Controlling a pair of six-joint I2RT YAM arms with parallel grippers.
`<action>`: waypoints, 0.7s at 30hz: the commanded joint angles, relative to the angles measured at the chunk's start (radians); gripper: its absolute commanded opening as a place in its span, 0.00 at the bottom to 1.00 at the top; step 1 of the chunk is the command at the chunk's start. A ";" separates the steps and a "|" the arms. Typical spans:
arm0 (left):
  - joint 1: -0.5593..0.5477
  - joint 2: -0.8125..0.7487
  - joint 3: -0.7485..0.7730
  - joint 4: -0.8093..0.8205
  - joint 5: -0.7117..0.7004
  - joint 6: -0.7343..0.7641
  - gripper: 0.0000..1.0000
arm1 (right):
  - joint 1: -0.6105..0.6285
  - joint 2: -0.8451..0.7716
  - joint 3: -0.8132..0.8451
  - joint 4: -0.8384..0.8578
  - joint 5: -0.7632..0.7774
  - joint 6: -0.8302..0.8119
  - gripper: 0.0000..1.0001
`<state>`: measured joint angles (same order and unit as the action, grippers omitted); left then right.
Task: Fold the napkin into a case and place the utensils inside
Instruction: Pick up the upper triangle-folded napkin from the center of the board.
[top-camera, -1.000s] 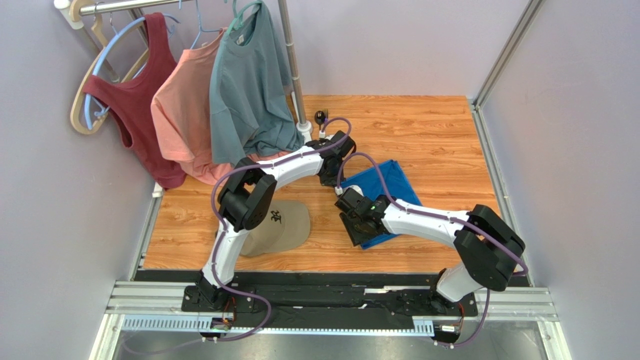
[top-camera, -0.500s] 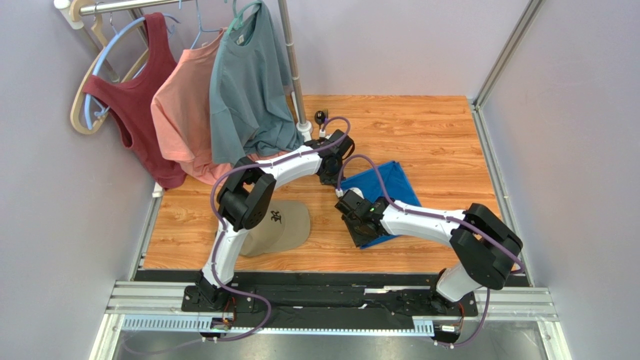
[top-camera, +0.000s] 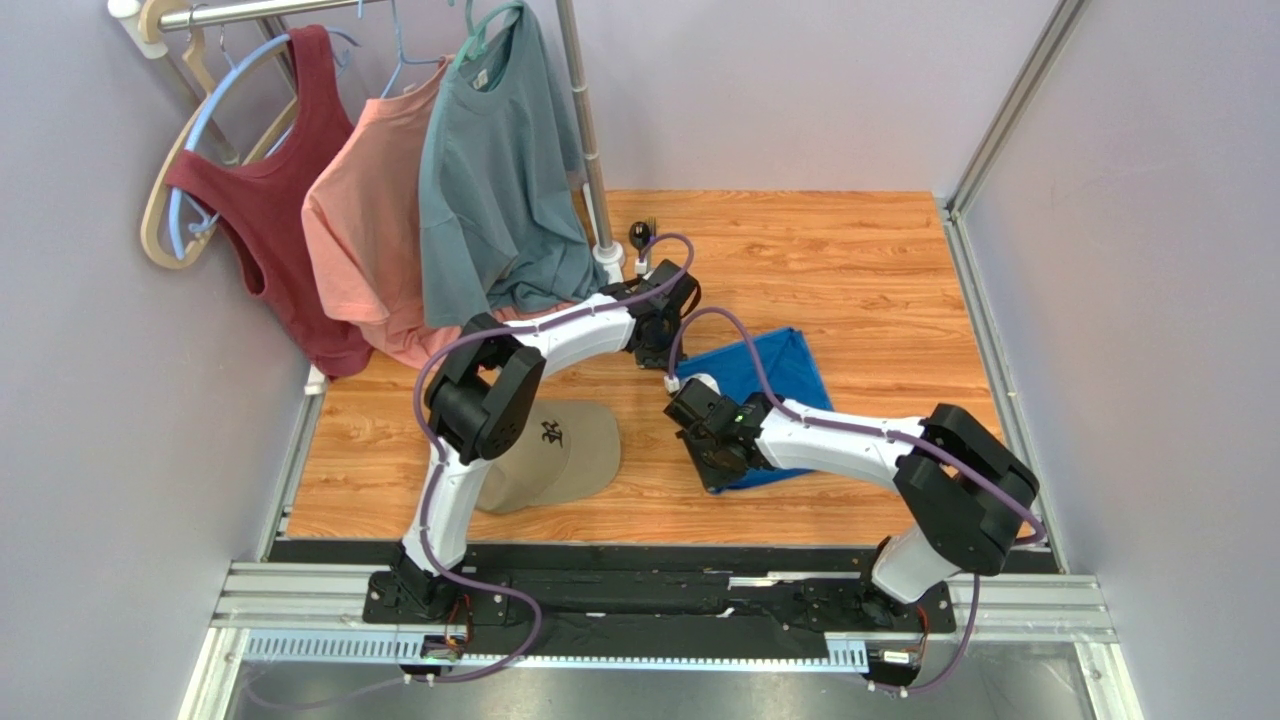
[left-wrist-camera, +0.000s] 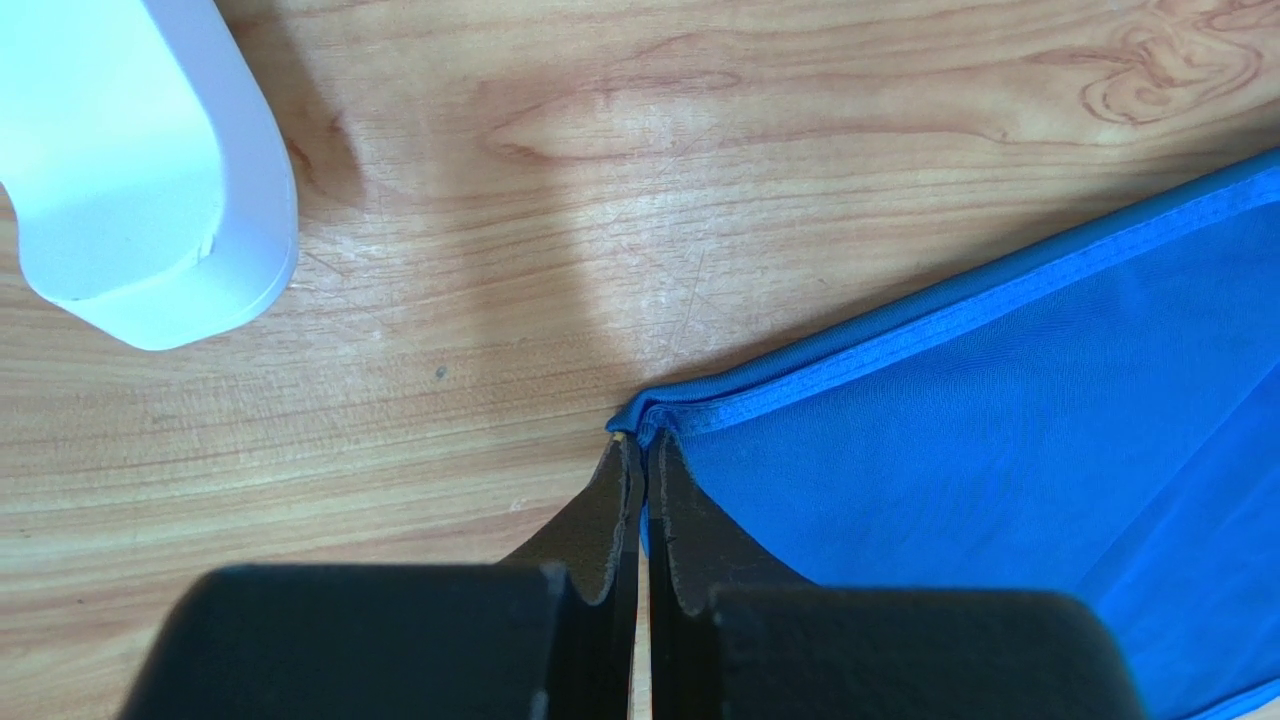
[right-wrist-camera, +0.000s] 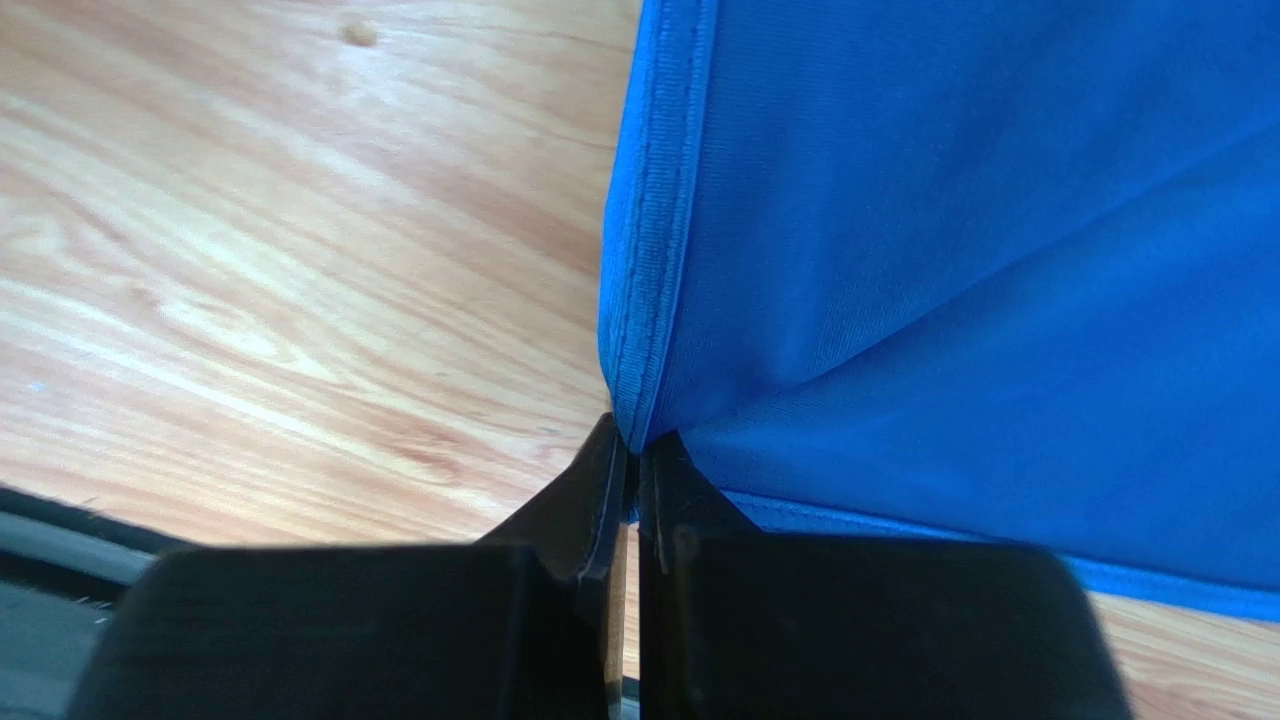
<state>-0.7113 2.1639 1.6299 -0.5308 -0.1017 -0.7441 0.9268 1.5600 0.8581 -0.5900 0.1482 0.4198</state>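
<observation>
The bright blue napkin (top-camera: 769, 387) lies flat on the wooden table, right of centre. My left gripper (top-camera: 669, 348) is shut on its far left corner, and the left wrist view shows the hemmed corner (left-wrist-camera: 661, 416) pinched at the fingertips (left-wrist-camera: 643, 450). My right gripper (top-camera: 724, 473) is shut on the near left corner, where the hem (right-wrist-camera: 639, 300) runs down into the closed jaws (right-wrist-camera: 633, 446). A small dark round-headed piece (top-camera: 642, 234), likely one of the utensils, lies by the rack's foot. No case shape shows.
A tan cap (top-camera: 568, 447) lies left of the napkin beside the left arm. A clothes rack post (top-camera: 586, 150) stands at the back with a grey-teal shirt (top-camera: 496, 165), a pink one and a maroon top. Its white foot (left-wrist-camera: 135, 165) is close to the left gripper.
The right gripper's jaws have shut on the napkin's near left corner. Both arms have edged slightly left, and the napkin's left edge has drawn in with them.
</observation>
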 joint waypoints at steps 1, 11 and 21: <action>0.024 -0.068 -0.051 0.003 0.013 0.051 0.00 | 0.030 0.018 0.039 0.035 -0.078 0.031 0.00; 0.107 -0.337 -0.208 0.018 0.045 0.069 0.00 | 0.060 -0.071 0.177 0.124 -0.343 0.094 0.00; 0.188 -0.702 -0.155 -0.094 -0.015 0.210 0.00 | 0.087 -0.115 0.384 0.337 -0.602 0.220 0.00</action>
<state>-0.5167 1.5860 1.3838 -0.5991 -0.0719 -0.6342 0.9985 1.5288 1.1828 -0.4019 -0.3119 0.5602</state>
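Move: Below and to the right of the left hand, which already pinches its far-left corner, the napkin's middle lies about 10 cm right and 8 cm back; the cap is some 15 cm left and 14 cm back, the white rack foot 7 cm left and 10 cm ahead. From the right hand, already pinching the near corner, the napkin's middle is roughly 12 cm ahead and 5 cm right, the cap 19 cm left and 5 cm ahead. Lifting the napkin's left edge between them, both hands start left along the board, then climb faster and faster, still pinching their corners and drifting back a centimetre or so. The left goes some 12 cm left and 16 cm up, its fingers tipping slightly outward to the front; the right goes about 17 cm left and 15 cm up, its fingertips swinging some 40 degrees to the left. ##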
